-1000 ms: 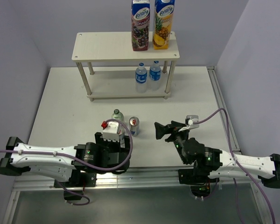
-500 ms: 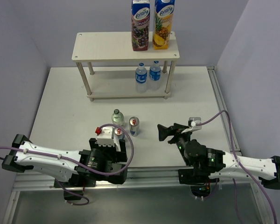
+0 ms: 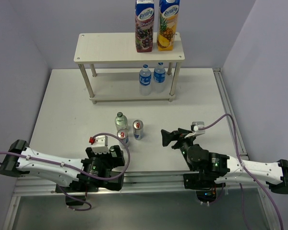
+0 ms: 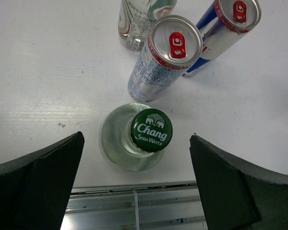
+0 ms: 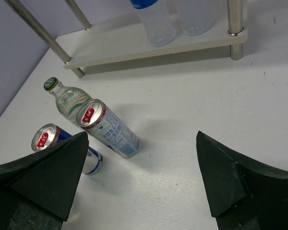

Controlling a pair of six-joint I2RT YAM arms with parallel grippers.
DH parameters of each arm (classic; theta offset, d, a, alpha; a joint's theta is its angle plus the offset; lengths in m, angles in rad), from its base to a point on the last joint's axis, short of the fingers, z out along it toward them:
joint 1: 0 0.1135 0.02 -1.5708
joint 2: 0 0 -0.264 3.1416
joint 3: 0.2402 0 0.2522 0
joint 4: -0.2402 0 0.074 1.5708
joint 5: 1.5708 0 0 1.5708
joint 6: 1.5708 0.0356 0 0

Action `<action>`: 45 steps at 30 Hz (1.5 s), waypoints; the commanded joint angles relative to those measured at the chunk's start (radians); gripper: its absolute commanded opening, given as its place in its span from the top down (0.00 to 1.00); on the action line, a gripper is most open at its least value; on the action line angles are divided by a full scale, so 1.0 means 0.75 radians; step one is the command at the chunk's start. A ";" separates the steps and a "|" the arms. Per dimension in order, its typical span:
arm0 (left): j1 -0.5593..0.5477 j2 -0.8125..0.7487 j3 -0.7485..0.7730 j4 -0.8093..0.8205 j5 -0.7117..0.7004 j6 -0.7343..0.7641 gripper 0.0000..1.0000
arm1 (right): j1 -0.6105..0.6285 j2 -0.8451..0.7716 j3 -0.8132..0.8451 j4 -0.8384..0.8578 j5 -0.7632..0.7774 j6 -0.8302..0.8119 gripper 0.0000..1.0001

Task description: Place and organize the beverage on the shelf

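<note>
My left gripper [image 3: 113, 154] is open near the table's front edge. In the left wrist view [image 4: 136, 137] a clear glass bottle with a green cap [image 4: 151, 130] stands upright between its spread fingers; the arm hides this bottle in the top view. Beyond it stand two silver-blue-red cans [image 3: 123, 137] [image 3: 138, 129] and the second glass bottle [image 3: 119, 120]. Two blue-capped water bottles [image 3: 145, 79] [image 3: 159, 74] stand on the lower board of the shelf [image 3: 105, 48]. My right gripper [image 3: 169, 138] is open and empty, right of the cans [image 5: 105, 127] [image 5: 45, 139].
Two tall juice cartons [image 3: 145, 26] [image 3: 167, 24] stand on the right end of the shelf's top board. A metal rail [image 4: 134, 206] runs along the table's near edge, just behind the left gripper. Walls close in the table on the left, back and right.
My left arm has drawn back toward the table's near edge, uncovering the nearer can. It now hangs over a glass bottle. The right gripper has shifted only slightly.
</note>
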 commanded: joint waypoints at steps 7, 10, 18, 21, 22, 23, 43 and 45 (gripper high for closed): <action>0.006 0.238 0.011 -0.192 -0.225 -0.505 0.01 | 0.013 0.006 -0.028 0.048 0.020 0.027 0.00; 0.030 0.336 0.068 -0.188 -0.254 -0.472 0.01 | 0.011 0.014 -0.036 0.056 0.020 0.027 0.00; 0.083 0.302 0.027 -0.188 -0.289 -0.531 0.09 | 0.013 0.025 -0.058 0.056 0.016 0.025 0.00; 0.089 0.283 0.011 -0.188 -0.285 -0.537 0.15 | 0.013 0.027 -0.067 0.099 0.022 0.023 0.00; 0.091 0.287 0.009 -0.188 -0.281 -0.543 0.17 | 0.013 0.031 -0.067 0.101 0.022 0.025 0.00; 0.091 0.290 0.009 -0.188 -0.281 -0.545 0.19 | 0.011 0.031 -0.067 0.109 0.022 0.019 0.00; 0.098 0.463 0.064 -0.190 -0.271 -0.592 0.84 | 0.013 0.049 -0.081 0.120 0.036 0.021 0.00; 0.104 0.451 0.064 -0.188 -0.271 -0.576 1.00 | 0.013 0.055 -0.081 0.122 0.036 0.021 0.00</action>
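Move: The near soda water bottle stands between my open left fingers and about 4 cm farther ahead, its middle roughly 4 cm lower. Just beyond it, the near can is some 12 cm ahead and 4 cm right of my hand; the far can is about 16 cm ahead and 11 cm right, and the second soda bottle 19 cm ahead and 3 cm right. From my right hand, the near bottle lies roughly 28 cm left, 5 cm back and 10 cm lower. I slide my open left hand about 3.5 cm forward around the near soda water bottle, dipping slightly, while tilting the fingers up some 15 degrees and rolling the hand's left side up about as much. Once most of the way in, I close the fingers to about half open and pinch the glass below the green cap. My right hand, empty and open, sinks about 2 cm. ##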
